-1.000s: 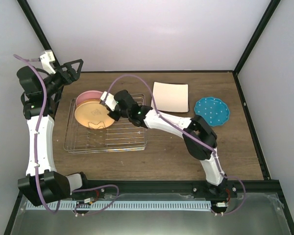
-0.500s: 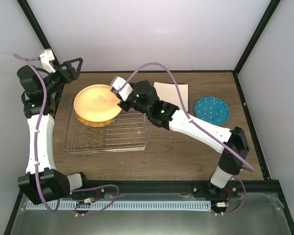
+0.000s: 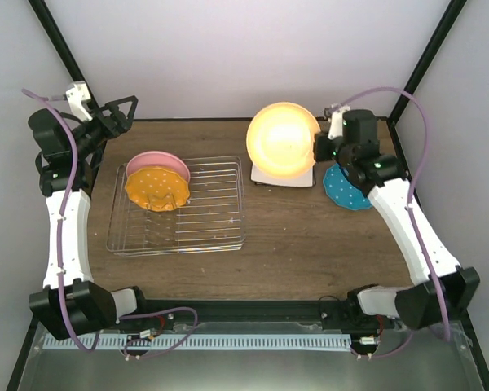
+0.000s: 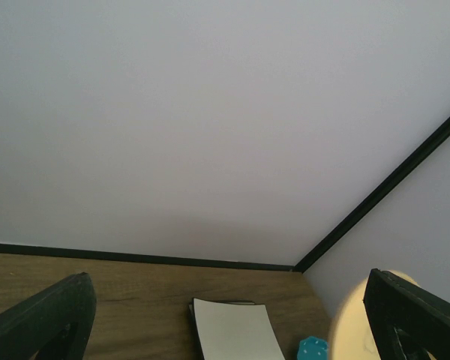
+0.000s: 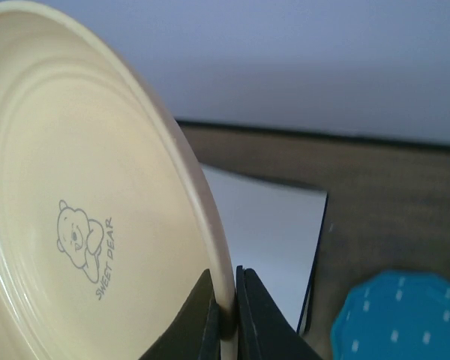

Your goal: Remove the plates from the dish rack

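My right gripper [image 3: 319, 147] is shut on the rim of the round orange plate [image 3: 281, 144] and holds it tilted above the square cream plate [image 3: 287, 173], which lies white back up on the table. In the right wrist view the jaws [image 5: 226, 311] pinch the orange plate [image 5: 82, 210], which has a bear print. The teal dotted plate [image 3: 349, 187] lies to the right. The dish rack [image 3: 204, 232] holds the pink plate [image 3: 156, 161] and the orange dotted plate [image 3: 155, 189], both upright at its back left. My left gripper [image 3: 124, 110] is open and empty, raised behind the rack.
The left wrist view looks over the back of the table at the square plate [image 4: 232, 330], the teal plate [image 4: 313, 349] and the held orange plate [image 4: 352, 322]. White walls with black frame posts [image 3: 428, 57] close in the table at the back and sides.
My right arm has lifted the orange plate out of the rack and carried it right, to above the square plate. The left arm has not moved.
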You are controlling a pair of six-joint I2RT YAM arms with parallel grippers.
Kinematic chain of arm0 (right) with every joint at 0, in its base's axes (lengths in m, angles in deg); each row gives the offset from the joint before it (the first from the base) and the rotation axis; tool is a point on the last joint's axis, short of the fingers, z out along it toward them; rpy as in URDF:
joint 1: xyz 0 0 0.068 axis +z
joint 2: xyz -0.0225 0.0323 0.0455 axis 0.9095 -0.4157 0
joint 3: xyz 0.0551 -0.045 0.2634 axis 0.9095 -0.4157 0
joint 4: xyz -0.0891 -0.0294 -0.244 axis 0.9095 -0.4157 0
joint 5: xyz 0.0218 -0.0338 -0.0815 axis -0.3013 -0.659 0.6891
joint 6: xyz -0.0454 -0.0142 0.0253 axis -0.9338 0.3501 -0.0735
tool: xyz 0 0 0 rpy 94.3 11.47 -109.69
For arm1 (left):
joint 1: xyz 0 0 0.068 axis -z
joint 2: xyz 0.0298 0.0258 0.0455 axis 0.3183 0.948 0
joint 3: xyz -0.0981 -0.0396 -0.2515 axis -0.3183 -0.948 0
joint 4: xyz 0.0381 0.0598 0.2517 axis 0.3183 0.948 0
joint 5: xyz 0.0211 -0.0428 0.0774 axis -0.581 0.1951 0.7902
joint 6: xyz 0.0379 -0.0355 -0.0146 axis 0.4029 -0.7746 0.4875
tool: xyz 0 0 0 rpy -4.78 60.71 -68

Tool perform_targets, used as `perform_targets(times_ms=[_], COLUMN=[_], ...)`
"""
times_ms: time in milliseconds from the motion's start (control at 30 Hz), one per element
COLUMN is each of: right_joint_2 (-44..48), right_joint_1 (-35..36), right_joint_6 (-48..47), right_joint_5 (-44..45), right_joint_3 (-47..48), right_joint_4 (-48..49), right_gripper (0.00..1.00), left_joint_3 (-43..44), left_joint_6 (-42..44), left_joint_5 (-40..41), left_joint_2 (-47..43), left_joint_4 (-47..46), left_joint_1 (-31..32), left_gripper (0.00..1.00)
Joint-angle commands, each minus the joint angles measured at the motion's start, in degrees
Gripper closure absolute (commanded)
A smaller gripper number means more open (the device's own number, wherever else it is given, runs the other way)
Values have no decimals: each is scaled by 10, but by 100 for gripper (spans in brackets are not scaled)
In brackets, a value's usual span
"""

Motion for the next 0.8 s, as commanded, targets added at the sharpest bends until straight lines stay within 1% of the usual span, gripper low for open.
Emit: perform_targets(times_ms=[0, 100, 200, 333, 533, 767], right_joint_2=[58, 73, 89, 110, 104, 83], right_joint_1=[-22, -33, -33, -36, -50, -76], right_joint_6=[50, 59, 77, 107, 134, 143], right_joint_5=[-145, -192, -214, -193, -169, -137], right_joint_3=[-37, -81, -145, -226, -283, -349], right_joint_4=[-157, -210, -236, -224, -204, -193], right_gripper=[99, 99, 99, 99, 99, 99], left_joint_3=[-4, 1, 2, 1, 1, -2], left_joint_6=[-9, -11, -10, -8, -2, 5], left_joint_5=[-11, -14, -15, -20, -21, -21], left_joint_2=[12, 19, 20, 20, 14, 6], left_joint_4=[-23, -27, -25, -20, -16, -6], left_joint_1=[2, 2, 2, 2, 2, 2], left_gripper=[0, 0, 0, 0, 0, 0])
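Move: The right hand grips the cream plate by its right rim. The bare table meant for it lies some 19 cm back and 6 cm left of this hand, about 32 cm lower. The white square plates lie about 3 cm ahead and 8 cm left, the blue plate roughly 2 cm back and 13 cm right, both also on the table far below. From the left hand, that bare table is around 43 cm right, 21 cm back and 42 cm down. Keeping the cream plate's rim pinched in its closed fingers, the right hand sinks about 24 cm while drawing back some 16 cm, away from the white square plates and down towards the bare table on their near side. The wrist tips about 50 degrees nose-down on the way, and the descent slows over the last stretch. ##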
